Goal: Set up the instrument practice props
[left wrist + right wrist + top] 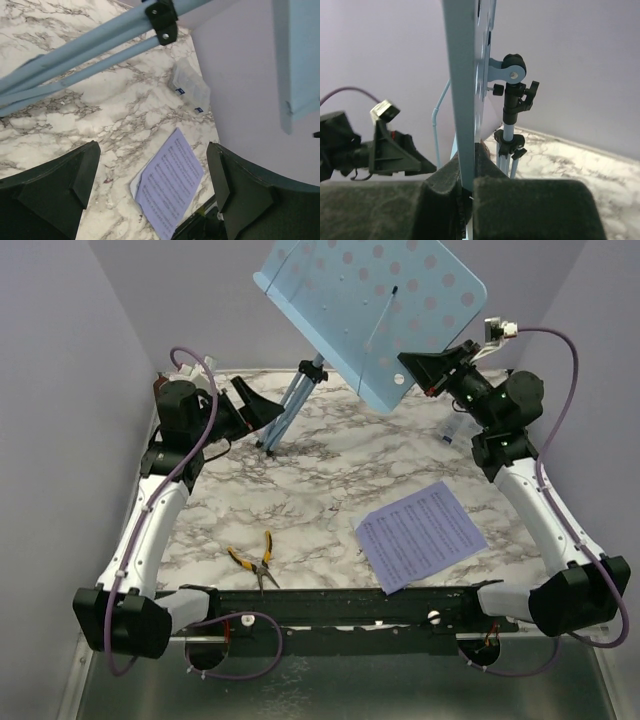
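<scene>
The light blue perforated music stand desk (370,300) hangs tilted above the back of the table on its tripod legs (295,400). My right gripper (408,366) is shut on the desk's lower right edge; in the right wrist view that edge (462,90) runs straight down between the right gripper's (468,187) closed jaws. My left gripper (262,412) stands open just left of the tripod legs, touching nothing. From the left wrist the legs (75,55) cross above my left gripper (153,165). The sheet of music (420,532) lies flat at the front right, also visible as the sheet (170,182) past my left fingers.
Yellow-handled pliers (255,558) lie near the front edge, left of centre. A clear plastic box (190,87) sits at the back right by the wall, partly behind my right arm in the top view. Purple walls close in the table on three sides.
</scene>
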You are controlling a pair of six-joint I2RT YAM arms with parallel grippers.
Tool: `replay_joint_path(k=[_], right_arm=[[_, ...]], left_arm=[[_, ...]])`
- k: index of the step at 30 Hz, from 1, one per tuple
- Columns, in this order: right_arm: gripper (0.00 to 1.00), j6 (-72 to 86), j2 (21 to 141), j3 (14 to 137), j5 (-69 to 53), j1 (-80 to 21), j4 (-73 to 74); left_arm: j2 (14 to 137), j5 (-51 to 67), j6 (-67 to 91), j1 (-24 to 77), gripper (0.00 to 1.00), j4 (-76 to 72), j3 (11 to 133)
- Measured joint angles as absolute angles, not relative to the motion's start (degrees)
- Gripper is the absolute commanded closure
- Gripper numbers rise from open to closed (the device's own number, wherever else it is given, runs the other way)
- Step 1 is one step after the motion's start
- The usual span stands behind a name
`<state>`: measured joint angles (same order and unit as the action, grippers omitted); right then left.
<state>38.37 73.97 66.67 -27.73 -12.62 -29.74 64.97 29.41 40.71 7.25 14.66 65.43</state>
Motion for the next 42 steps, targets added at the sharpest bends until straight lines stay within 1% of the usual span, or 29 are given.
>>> replay_joint_path(k=[4,8,13,15,17,19,21,23,25,27,29,31,33,37,38,40,41,42], right_arm=[[1.00,27.20,71.68,72.12,-34.41,-12.62,-24.01],[1.00,20.49,70.89,74.94,-38.92,-12.69,-20.45],[1.00,13.56,71.55,81.12,-42.70,-12.75,-11.64],[1.00,11.46,72.12,84.27,-44.14,-12.78,-8.01],[1.00,9.67,72.49,86.83,-45.25,-12.78,-4.64],[1.00,8.25,72.99,89.17,-45.67,-12.78,-1.69],[1.00,7.14,73.71,91.31,-45.78,-12.78,0.69],[1.00,6.24,74.08,92.47,-45.71,-12.78,2.61],[1.00,5.45,74.17,93.19,-45.36,-12.75,4.19],[1.00,4.93,74.26,94.02,-44.75,-12.78,5.91],[1.00,4.58,74.30,94.65,-44.14,-12.75,7.33],[1.00,4.45,74.30,95.20,-43.48,-12.78,8.64],[0.99,4.43,74.35,95.79,-42.78,-12.75,9.89],[1.00,4.45,74.35,96.38,-41.74,-12.75,11.55],[0.99,4.43,74.35,96.44,-41.41,-12.75,11.77],[0.99,4.38,74.37,96.49,-40.88,-12.75,12.19],[1.00,4.38,74.37,96.49,-40.58,-12.75,12.32],[1.00,4.36,74.35,96.51,-40.32,-12.75,12.47]], left_arm=[[70.06,27.59,36.16,9.74,0.08,13.89,67.66],[74.67,24.67,30.00,16.36,0.15,9.28,67.66],[75.79,22.74,27.03,17.98,0.29,-3.92,62.26],[76.27,22.37,25.93,17.87,0.32,-10.66,59.59],[77.23,22.37,24.64,17.72,0.32,-16.27,57.52],[78.46,22.35,23.20,17.72,0.36,-20.93,55.81],[80.34,22.35,21.96,17.74,0.42,-24.86,54.74],[82.41,22.28,21.26,17.80,0.51,-27.90,54.72],[84.86,21.87,20.43,18.41,0.54,-30.79,54.76],[87.74,19.81,19.18,20.18,0.55,-33.21,54.98],[89.73,17.98,18.59,22.24,0.60,-34.74,55.00],[91.59,14.39,17.04,24.75,0.62,-36.69,55.09],[93.41,9.65,14.48,27.42,0.70,-38.04,55.96],[96.71,0.34,9.26,31.07,0.75,-40.01,58.98],[97.25,-1.08,8.38,31.59,0.77,-40.36,59.42],[97.76,-2.59,7.14,32.23,0.78,-41.01,59.59],[97.80,-3.33,6.35,32.58,0.76,-41.12,59.59],[97.80,-3.95,5.85,32.80,0.69,-41.17,59.59]])
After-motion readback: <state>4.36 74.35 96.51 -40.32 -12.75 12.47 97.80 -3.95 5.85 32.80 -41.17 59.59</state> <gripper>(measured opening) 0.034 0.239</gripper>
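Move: The blue stand's legs, just below their black clamp, are about 12 cm ahead of the open left hand, 9 cm to its right and 9 cm lower; the clamp sits some 8 cm above that spot. The perforated desk's middle is about 14 cm ahead, 22 cm right and 12 cm up. From the right hand, which already pinches the desk's edge, the legs lie roughly 12 cm ahead, 21 cm left and 19 cm down. Left hand reaches some 20 cm right, forward and down, closing around a leg; right draws desk back and up. ##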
